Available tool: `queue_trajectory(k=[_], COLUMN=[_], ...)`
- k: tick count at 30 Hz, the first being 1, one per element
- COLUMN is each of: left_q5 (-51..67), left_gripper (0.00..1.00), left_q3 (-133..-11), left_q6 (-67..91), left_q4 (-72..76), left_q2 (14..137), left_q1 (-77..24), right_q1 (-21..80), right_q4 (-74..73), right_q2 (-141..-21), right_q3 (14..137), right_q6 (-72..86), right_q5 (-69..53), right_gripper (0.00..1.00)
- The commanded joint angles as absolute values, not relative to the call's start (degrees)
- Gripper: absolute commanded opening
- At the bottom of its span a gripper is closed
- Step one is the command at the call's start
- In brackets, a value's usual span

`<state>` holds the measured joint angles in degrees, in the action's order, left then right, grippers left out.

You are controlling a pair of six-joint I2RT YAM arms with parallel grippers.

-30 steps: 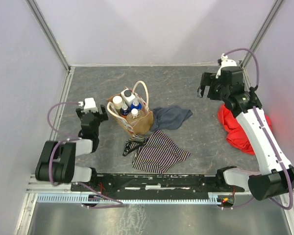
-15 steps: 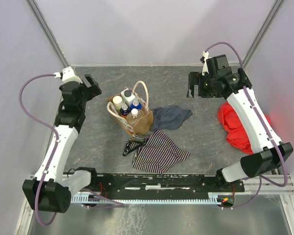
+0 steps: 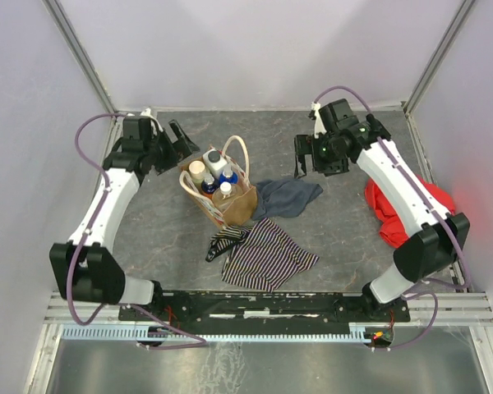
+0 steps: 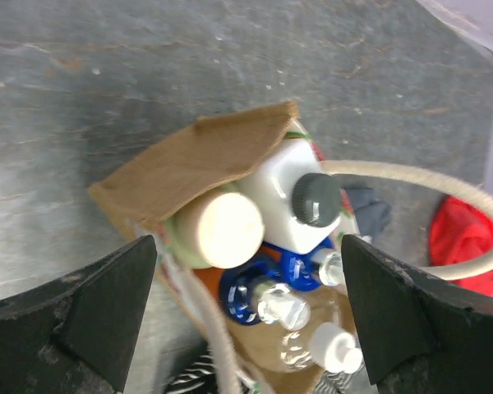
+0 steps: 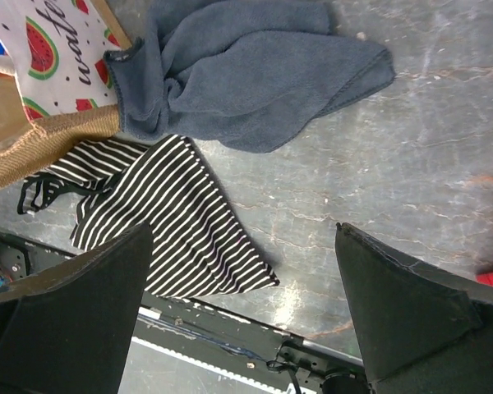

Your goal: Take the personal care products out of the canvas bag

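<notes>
The tan canvas bag [image 3: 234, 205] stands upright left of the table's middle, its cream handles [image 3: 240, 156] looped up. Inside it stand personal care products: a pale-green cylinder with a cream cap [image 4: 222, 228], a white flat bottle with a grey cap [image 4: 283, 193], two blue-topped orange pump bottles [image 4: 245, 295] and a beige pump bottle [image 4: 333, 349]. My left gripper [image 3: 181, 141] hovers open just behind and left of the bag, above its opening [image 4: 248, 246], and holds nothing. My right gripper [image 3: 304, 160] hangs open and empty to the right of the bag, over bare table [image 5: 242, 234].
A grey-blue cloth [image 3: 286, 197] lies against the bag's right side. A black-and-white striped garment [image 3: 263, 254] lies in front of the bag. A red cloth [image 3: 403, 209] is bunched at the right wall. Walls close in the left, back and right sides.
The left arm has stretched out, carrying its gripper from the left side up to the bag's back-left corner. The right gripper has moved left toward the bag. Both stayed open.
</notes>
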<state>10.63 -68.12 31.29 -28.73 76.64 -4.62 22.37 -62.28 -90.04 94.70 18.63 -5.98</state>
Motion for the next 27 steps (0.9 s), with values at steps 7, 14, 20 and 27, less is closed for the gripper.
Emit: queue_trajectory(k=[7, 14, 20, 27], left_q5=[21.4, 11.4, 3.6, 2.6], left_gripper=[0.99, 0.99, 0.99, 0.99], left_q3=[-75.2, -78.9, -78.5, -78.0], left_q6=[37.4, 32.1, 29.4, 30.1], left_q4=[-34.6, -44.5, -50.6, -52.0], left_q2=[79.4, 73.4, 73.9, 74.5], left_q1=[-4.3, -4.3, -4.3, -4.3], right_q1=[30.0, 31.7, 31.7, 31.7], right_q4=[-58.1, -49.5, -46.2, -46.1], right_q2=[-101.2, -109.4, -114.2, -118.7], right_q3=[95.1, 93.5, 93.7, 94.5], right_q6=[20.4, 24.6, 27.5, 29.1], right_q5=[-2.6, 1.5, 4.1, 4.1], right_gripper=[1.0, 1.0, 1.0, 1.0])
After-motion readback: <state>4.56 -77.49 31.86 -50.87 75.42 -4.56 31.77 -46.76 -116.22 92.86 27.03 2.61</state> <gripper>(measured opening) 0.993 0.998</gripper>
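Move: The canvas bag stands about 21 cm to the right hand's left and 2 cm farther out, its middle some 14 cm lower. Between them the blue-gray cloth lies roughly 5 cm ahead, 5 cm left and 22 cm down; the striped cloth is 11 cm back, 9 cm left, equally low. From the left hand the cream bottle is about 2 cm ahead, 4 cm right, 14 cm down; the white bottle is 4 cm ahead, 8 cm right, equally low. Sinking fast, the right hand drops about 17 cm and swings 7 cm left towards the bag's right side, adding 4 or 5 cm forward late on, and ends low over the blue-gray cloth with its fingers wide open. The left hand eases 3 cm right, then backs off and left from the bottles, rising and dipping on the way and tipping some 10 degrees further down, also open. ##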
